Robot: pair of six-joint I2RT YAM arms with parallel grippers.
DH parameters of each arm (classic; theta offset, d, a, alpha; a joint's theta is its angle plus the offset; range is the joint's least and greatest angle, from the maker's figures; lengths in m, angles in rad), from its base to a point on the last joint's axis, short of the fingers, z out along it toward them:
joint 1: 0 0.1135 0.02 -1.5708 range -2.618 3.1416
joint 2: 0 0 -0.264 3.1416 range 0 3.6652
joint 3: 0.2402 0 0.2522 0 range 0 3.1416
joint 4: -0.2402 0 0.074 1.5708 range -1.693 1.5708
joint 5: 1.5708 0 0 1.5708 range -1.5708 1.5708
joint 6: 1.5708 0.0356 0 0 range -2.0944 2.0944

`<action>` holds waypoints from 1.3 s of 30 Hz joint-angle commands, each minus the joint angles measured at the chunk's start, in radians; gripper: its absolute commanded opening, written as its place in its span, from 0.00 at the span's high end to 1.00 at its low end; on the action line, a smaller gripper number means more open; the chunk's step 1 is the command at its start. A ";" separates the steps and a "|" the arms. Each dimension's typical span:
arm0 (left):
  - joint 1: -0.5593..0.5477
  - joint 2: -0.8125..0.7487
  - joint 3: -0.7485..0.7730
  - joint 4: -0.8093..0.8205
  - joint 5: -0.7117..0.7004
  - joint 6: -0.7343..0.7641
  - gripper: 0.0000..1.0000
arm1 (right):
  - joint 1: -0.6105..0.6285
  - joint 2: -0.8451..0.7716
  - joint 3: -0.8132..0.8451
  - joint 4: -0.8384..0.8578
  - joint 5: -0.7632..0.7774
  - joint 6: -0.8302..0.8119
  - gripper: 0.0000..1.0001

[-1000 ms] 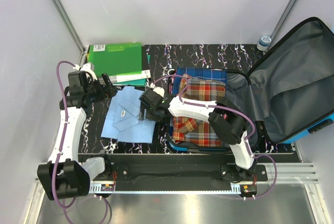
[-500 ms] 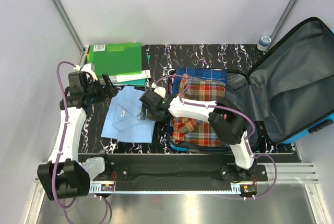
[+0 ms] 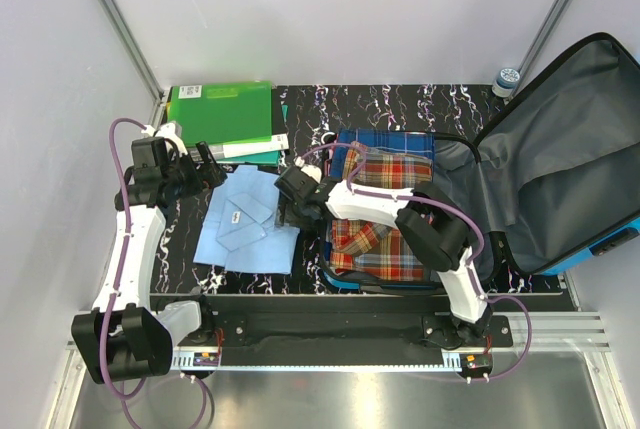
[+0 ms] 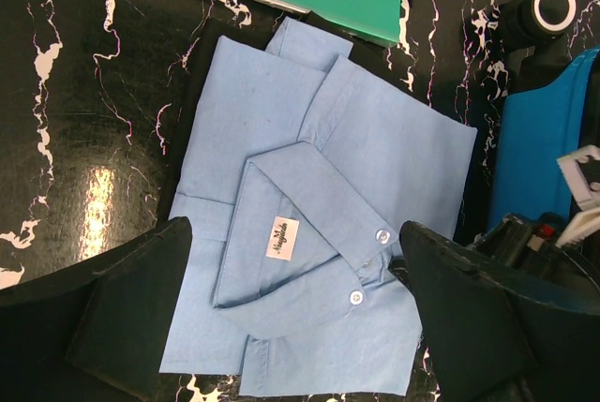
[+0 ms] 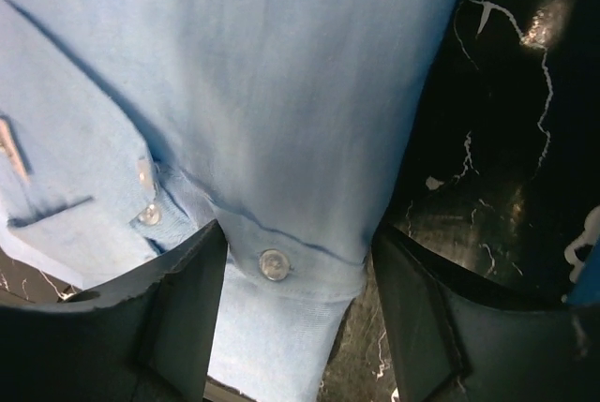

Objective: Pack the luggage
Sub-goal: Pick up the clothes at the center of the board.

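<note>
The luggage (image 3: 600,245) lies open at the right, its grey-lined lid (image 3: 560,149) leaning back. Folded plaid clothes (image 3: 385,211) fill its base. Its blue edge shows in the left wrist view (image 4: 534,158). A folded light-blue shirt (image 3: 240,234) lies on the black table to the left of it. My right gripper (image 3: 284,211) is low at the shirt's right edge. In the right wrist view (image 5: 300,233) it is open, and the buttoned edge of the shirt (image 5: 281,93) lies between its jaws. My left gripper (image 3: 208,165) hovers open above the shirt (image 4: 309,233); it also shows in the left wrist view (image 4: 295,229).
Green folders (image 3: 220,109) lie at the back left, and their teal edge shows in the left wrist view (image 4: 319,4). A small bottle (image 3: 508,77) stands at the back right by the lid. Grey walls close in the left side and the back.
My right gripper has shifted a little to the right along the shirt's edge, toward the luggage. The left arm and the shirt have not visibly moved.
</note>
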State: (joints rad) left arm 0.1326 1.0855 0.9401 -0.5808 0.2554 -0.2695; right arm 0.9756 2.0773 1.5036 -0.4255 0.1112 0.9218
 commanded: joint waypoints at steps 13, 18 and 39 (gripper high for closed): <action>0.002 -0.027 -0.001 0.044 0.024 0.000 0.01 | -0.023 -0.054 -0.033 -0.012 -0.044 -0.012 0.75; 0.002 -0.027 -0.001 0.042 0.025 0.000 0.01 | -0.008 -0.060 0.053 -0.079 -0.056 -0.069 0.81; 0.002 -0.027 -0.003 0.042 0.028 0.000 0.01 | 0.015 -0.003 0.237 -0.206 -0.073 -0.164 0.86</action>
State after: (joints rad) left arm 0.1326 1.0851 0.9398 -0.5808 0.2584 -0.2695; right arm 0.9798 2.0628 1.6829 -0.6113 0.0433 0.7868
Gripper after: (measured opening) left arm 0.984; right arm 0.211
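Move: The light-blue shirt lies flat, its middle about 8 cm to the right hand's left, level fore and aft and only some 1 cm below; its right edge is already between the open fingers. From that hand, the plaid clothes in the suitcase lie some 21 cm to the right, and the green book stack about 21 cm ahead and 12 cm left. From the idle left hand, the shirt's middle is roughly 6 cm right, 5 cm back and 16 cm below. The light-blue shirt's right edge is pinched by the right hand: the hand sinks a last 1 cm and closes its wide-open fingers over the cloth until nearly shut. Then it climbs to some 5 cm above where it began, almost straight up beside the suitcase, keeping the pinch and turning roughly 10 degrees counter-clockwise. ##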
